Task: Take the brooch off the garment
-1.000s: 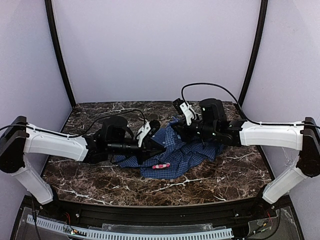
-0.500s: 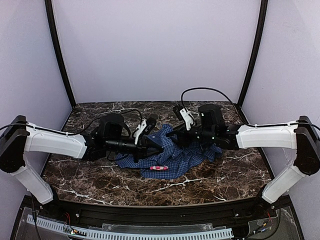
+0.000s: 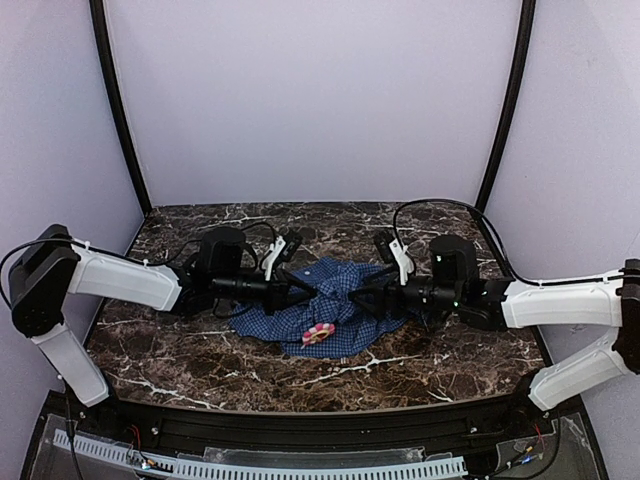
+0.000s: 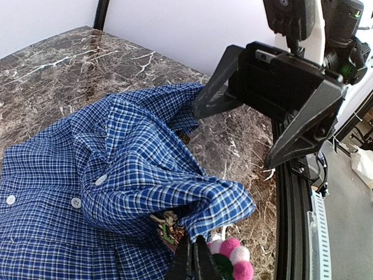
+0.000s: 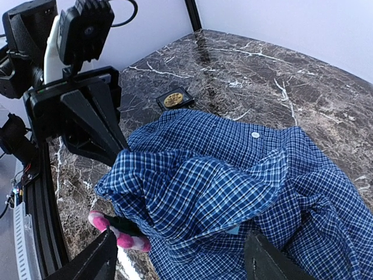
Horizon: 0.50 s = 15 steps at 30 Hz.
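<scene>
The garment (image 3: 330,305), a blue-and-white check shirt with small white buttons, lies bunched on the marble table (image 3: 200,355). My left gripper (image 3: 308,292) is shut on a raised fold of the garment (image 4: 221,204), its fingers (image 4: 187,263) pressed together on the cloth edge. The brooch (image 3: 320,333), a ring of pink and white pompoms with a dark green backing, lies at the shirt's near edge, right beside those fingers (image 4: 232,261). My right gripper (image 3: 357,296) stands open just right of the fold, holding nothing. In the right wrist view the brooch (image 5: 116,232) peeks out under the fold.
A small black square with a gold disc (image 5: 175,99) lies on the table beyond the shirt. A small colourful figure patch (image 4: 166,224) shows under the lifted fold. The black front rail (image 4: 288,233) runs close to the brooch. The two grippers face each other closely.
My right gripper has opened, let go of the shirt and drawn back right and lower. The shirt has sagged flatter, and the brooch now is tipped up with its face to the front.
</scene>
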### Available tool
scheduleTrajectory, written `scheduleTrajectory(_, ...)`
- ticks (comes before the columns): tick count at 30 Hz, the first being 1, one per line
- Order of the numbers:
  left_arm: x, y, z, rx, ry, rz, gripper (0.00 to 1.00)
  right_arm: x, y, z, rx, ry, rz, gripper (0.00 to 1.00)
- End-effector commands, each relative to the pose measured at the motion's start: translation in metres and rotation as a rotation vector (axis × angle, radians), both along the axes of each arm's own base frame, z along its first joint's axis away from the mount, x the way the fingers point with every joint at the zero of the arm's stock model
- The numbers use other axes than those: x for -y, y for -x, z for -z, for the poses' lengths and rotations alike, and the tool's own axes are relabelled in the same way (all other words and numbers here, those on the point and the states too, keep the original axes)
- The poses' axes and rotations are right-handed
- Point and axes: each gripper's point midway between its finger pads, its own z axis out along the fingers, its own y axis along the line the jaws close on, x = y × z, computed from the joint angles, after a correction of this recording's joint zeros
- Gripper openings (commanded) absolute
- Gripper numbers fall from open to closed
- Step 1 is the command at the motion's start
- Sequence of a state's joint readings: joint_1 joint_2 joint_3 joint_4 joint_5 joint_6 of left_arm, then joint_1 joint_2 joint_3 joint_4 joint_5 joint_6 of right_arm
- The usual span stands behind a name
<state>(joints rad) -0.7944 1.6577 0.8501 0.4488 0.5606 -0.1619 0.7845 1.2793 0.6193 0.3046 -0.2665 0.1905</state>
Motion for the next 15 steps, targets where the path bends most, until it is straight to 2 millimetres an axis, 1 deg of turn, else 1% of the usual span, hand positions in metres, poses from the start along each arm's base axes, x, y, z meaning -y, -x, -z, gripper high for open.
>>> scheduleTrajectory(1,0.003,-0.003,-0.019,0.027,0.05,0.013,0.01,-0.008,0.001,0.007,-0.018,-0.045,-0.023,0.69)
scheduleTrajectory(3,0.003,-0.003,-0.021,0.029,0.05,0.016,0.01,-0.012,0.004,0.014,-0.024,-0.055,-0.045,0.62)
scheduleTrajectory(7,0.003,-0.002,-0.023,0.029,0.041,0.026,0.01,-0.028,0.028,0.005,-0.004,-0.109,-0.19,0.49)
scheduleTrajectory(10,0.003,-0.002,-0.026,0.028,0.035,0.033,0.01,-0.037,0.039,-0.001,0.016,-0.113,-0.238,0.37)
scheduleTrajectory(11,0.004,-0.002,-0.027,0.031,0.035,0.035,0.01,-0.038,0.041,-0.003,0.022,-0.117,-0.251,0.35)
scheduleTrajectory(13,0.004,-0.002,-0.03,0.035,0.033,0.039,0.01,-0.039,0.044,-0.004,0.022,-0.13,-0.259,0.34)
scheduleTrajectory(15,0.004,0.0,-0.035,0.045,0.037,0.047,0.01,-0.039,0.041,-0.004,0.017,-0.13,-0.246,0.34)
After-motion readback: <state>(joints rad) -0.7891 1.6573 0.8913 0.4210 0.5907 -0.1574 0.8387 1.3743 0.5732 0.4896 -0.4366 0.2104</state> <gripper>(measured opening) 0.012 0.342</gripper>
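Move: The brooch's pink pom-pom flower hangs under the garment about 5 cm back, 6 cm to the left and 6 cm below the open right hand. The garment fold pinched by the left fingers lies some 8 cm to the right hand's left, about level front to back and 1 cm lower. From the left hand the flower is roughly 5 cm back, 1 cm to the right and 6 cm down. Down first, by some 2.5 cm, then curving back and left and easing up a little, the right hand comes in about 5 cm towards the brooch's flower, its wrist turning counter-clockwise a bit over 10 degrees. Its fingers close from three-quarters open to about a third. The left hand keeps its shut grip on the garment fold, lifting it slightly near the end. ##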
